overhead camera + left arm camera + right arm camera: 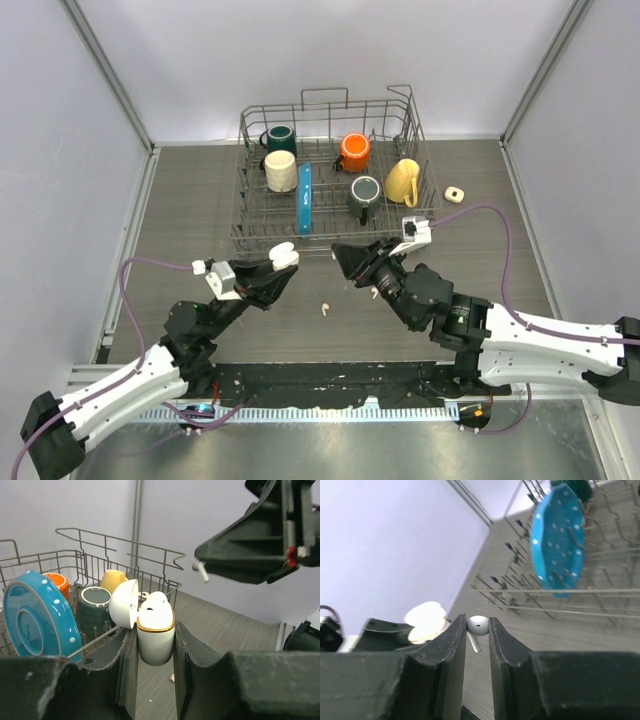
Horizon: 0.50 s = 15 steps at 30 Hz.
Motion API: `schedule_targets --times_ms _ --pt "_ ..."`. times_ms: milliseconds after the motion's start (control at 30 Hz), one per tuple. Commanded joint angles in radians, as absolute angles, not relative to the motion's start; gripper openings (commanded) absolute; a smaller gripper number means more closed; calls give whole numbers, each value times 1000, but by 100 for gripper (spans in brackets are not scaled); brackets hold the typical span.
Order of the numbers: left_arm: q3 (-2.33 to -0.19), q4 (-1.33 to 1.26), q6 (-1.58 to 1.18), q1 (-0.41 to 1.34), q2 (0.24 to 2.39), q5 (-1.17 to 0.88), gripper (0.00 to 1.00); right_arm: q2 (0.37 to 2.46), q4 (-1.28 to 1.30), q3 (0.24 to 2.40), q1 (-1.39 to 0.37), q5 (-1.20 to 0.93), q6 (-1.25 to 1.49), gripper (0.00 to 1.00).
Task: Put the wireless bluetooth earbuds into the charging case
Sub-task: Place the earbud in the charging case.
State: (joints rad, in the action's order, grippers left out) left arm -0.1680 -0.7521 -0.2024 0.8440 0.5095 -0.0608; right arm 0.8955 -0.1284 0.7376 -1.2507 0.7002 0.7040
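The white charging case with a gold rim is pinched upright between the fingers of my left gripper, its lid hinged open to the left. One white earbud sits in it. In the top view the case hangs above the table in front of the rack. My right gripper is shut on another earbud, stem pointing down. Its tip hovers just right of the case. That earbud's stem shows in the left wrist view. A third earbud lies loose on the table between the arms.
A wire dish rack stands at the back with a green mug, a cream mug, an orange mug, a grey mug, a yellow mug and a blue plate. A small beige piece lies right of it.
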Motion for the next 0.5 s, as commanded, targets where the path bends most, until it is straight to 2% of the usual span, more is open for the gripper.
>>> schedule_targets --times_ms 0,200,467 --pt "-178 -856 -196 844 529 -61 0 893 -420 742 -1298 787 568 1" --pt "-189 -871 -189 844 569 -92 0 988 -619 765 -1328 697 462 1" --pt "-213 -881 -184 844 604 -126 0 1088 -707 816 -1335 620 425 1"
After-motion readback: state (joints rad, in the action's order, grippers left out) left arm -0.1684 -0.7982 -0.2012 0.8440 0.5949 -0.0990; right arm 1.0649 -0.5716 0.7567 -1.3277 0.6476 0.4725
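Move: The open charging case sits about 9 cm to the right hand's left, level with it fore and aft and a couple of centimetres lower; the right fingers already hold an earbud. One loose earbud lies on the table some 29 cm below that hand, 6 cm left and 4 cm back, another about 6 cm right and 1 cm ahead. The left hand has the case right at its fingertips; the held earbud is about 10 cm to its right and slightly above. Up and then leftward goes the right hand, rising about 5 cm before sweeping some 5 cm left, which closes the sideways gap to the open case and brings the held earbud in above it. Its fingers tip upward by roughly 15 degrees and keep their pinch. The left hand, still gripping the case, eases just over a centimetre right and as much down. ##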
